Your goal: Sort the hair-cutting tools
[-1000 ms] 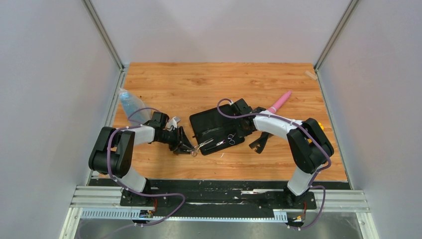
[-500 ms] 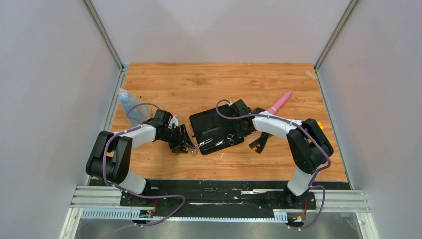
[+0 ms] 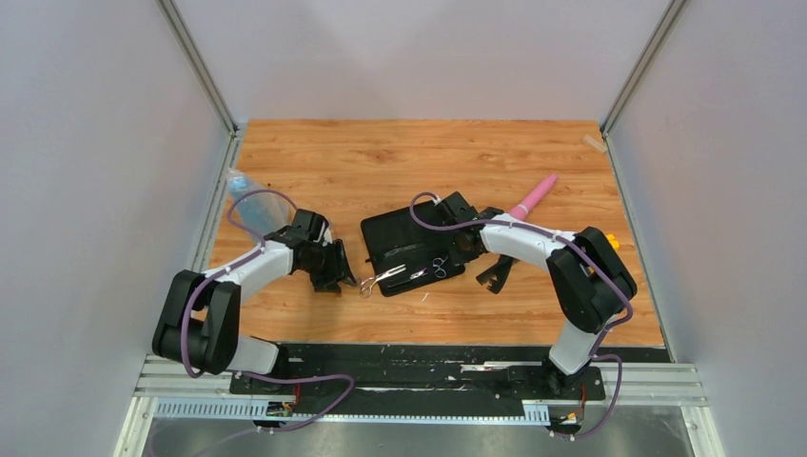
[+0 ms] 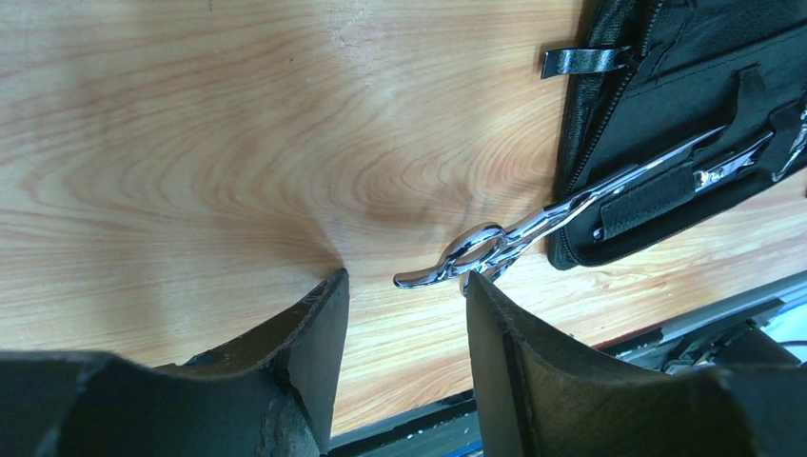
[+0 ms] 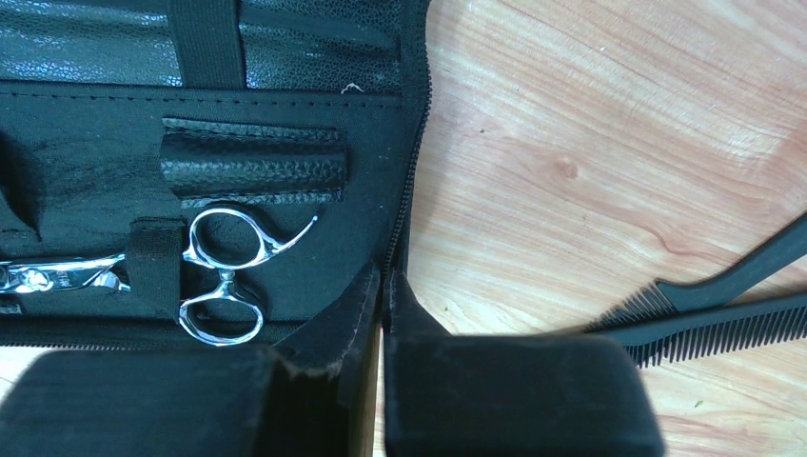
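Observation:
An open black case point(image 3: 404, 233) lies mid-table. One silver scissors point(image 3: 385, 277) point(image 4: 495, 243) sits with its blades under a strap and its ring handles sticking out over the case's left edge onto the wood. My left gripper point(image 3: 347, 279) point(image 4: 404, 290) stands open just left of those rings, holding nothing. A second scissors point(image 3: 436, 268) point(image 5: 224, 276) is strapped inside the case. My right gripper point(image 3: 468, 252) point(image 5: 385, 281) is shut, its tips at the case's zipper edge on the right. Two black combs point(image 3: 497, 271) point(image 5: 723, 324) lie on the wood right of the case.
A pink tapered tool point(image 3: 535, 194) lies behind the right arm. A translucent blue bottle point(image 3: 246, 195) rests near the left wall. The table's front edge with the black rail runs close in front of my left gripper.
My left gripper has opened wider and drawn back to the left, off the scissors' ring handles. The scissors stay half in the case. The right arm has barely moved.

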Controlling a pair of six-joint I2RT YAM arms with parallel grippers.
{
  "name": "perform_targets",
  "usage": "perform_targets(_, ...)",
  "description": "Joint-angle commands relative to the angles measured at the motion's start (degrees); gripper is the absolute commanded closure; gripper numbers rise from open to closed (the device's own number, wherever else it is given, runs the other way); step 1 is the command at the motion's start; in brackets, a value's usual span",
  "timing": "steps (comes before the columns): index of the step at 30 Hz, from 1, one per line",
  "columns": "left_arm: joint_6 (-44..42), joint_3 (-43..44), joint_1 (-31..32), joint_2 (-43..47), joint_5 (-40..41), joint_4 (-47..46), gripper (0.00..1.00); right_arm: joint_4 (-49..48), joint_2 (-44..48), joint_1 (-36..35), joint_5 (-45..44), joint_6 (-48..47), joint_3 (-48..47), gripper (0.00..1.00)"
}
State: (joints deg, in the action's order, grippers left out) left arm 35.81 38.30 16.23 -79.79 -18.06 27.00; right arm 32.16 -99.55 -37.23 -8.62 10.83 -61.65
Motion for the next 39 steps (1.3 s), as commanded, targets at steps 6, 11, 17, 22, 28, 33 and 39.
perform_targets(6,-0.2,2.5,1.0,-0.8,3.8,-1.0,0.47,-1.4,0.3,-1.6,0.6,0.3,-0.2,0.98)
perform_targets(11,-0.8,4.3,2.2,-2.5,4.5,-0.8,0.5,-1.4,0.1,-1.8,0.7,0.5,-0.3,0.99)
perform_targets(17,-1.1,5.1,2.9,-4.1,6.3,-0.9,0.56,-1.4,-0.1,-2.1,0.5,0.4,-0.3,0.98)
perform_targets(22,-1.8,5.8,4.3,-5.2,7.9,-0.2,0.58,-1.4,-0.1,-2.3,0.5,0.4,-0.4,0.98)
perform_targets(28,-1.4,5.7,5.1,-6.1,7.9,-0.5,0.66,-1.4,-0.1,-2.6,0.5,0.3,-0.4,0.99)
perform_targets(33,-0.2,5.2,5.2,-6.0,6.7,-2.1,0.79,-1.4,-0.1,-2.8,0.5,0.3,-0.5,0.99)
perform_targets(39,3.4,4.5,5.4,-6.6,3.9,-6.5,0.93,-1.4,0.1,-3.1,0.5,0.3,-0.5,0.99)
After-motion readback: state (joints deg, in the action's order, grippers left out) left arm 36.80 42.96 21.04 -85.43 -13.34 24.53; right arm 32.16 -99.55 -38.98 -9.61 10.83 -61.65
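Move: The thinning scissors lie with their handle right at the left fingertips and their middle about 6 cm to the right and 1 cm ahead, a little lower, the blades pointing into a strap of the black case. The case's middle is some 12 cm right and 8 cm ahead of that hand; the other scissors lie in it about 16 cm right and 3 cm ahead. From the right hand, at the case's right edge, the case's middle is about 10 cm left and 3 cm ahead, and the combs are roughly 10 cm right and 1 cm back. The left hand eases forward about 2 cm, then also drifts to the right towards the case by some 1.5 cm, sinking slightly while its fingers narrow from a bit over half open to a third and pinch the handle end of the thinning scissors, feeding the blades under the strap. The right hand keeps its shut fingers on the case's right edge as a brace, shifting only about half a centimetre left. ##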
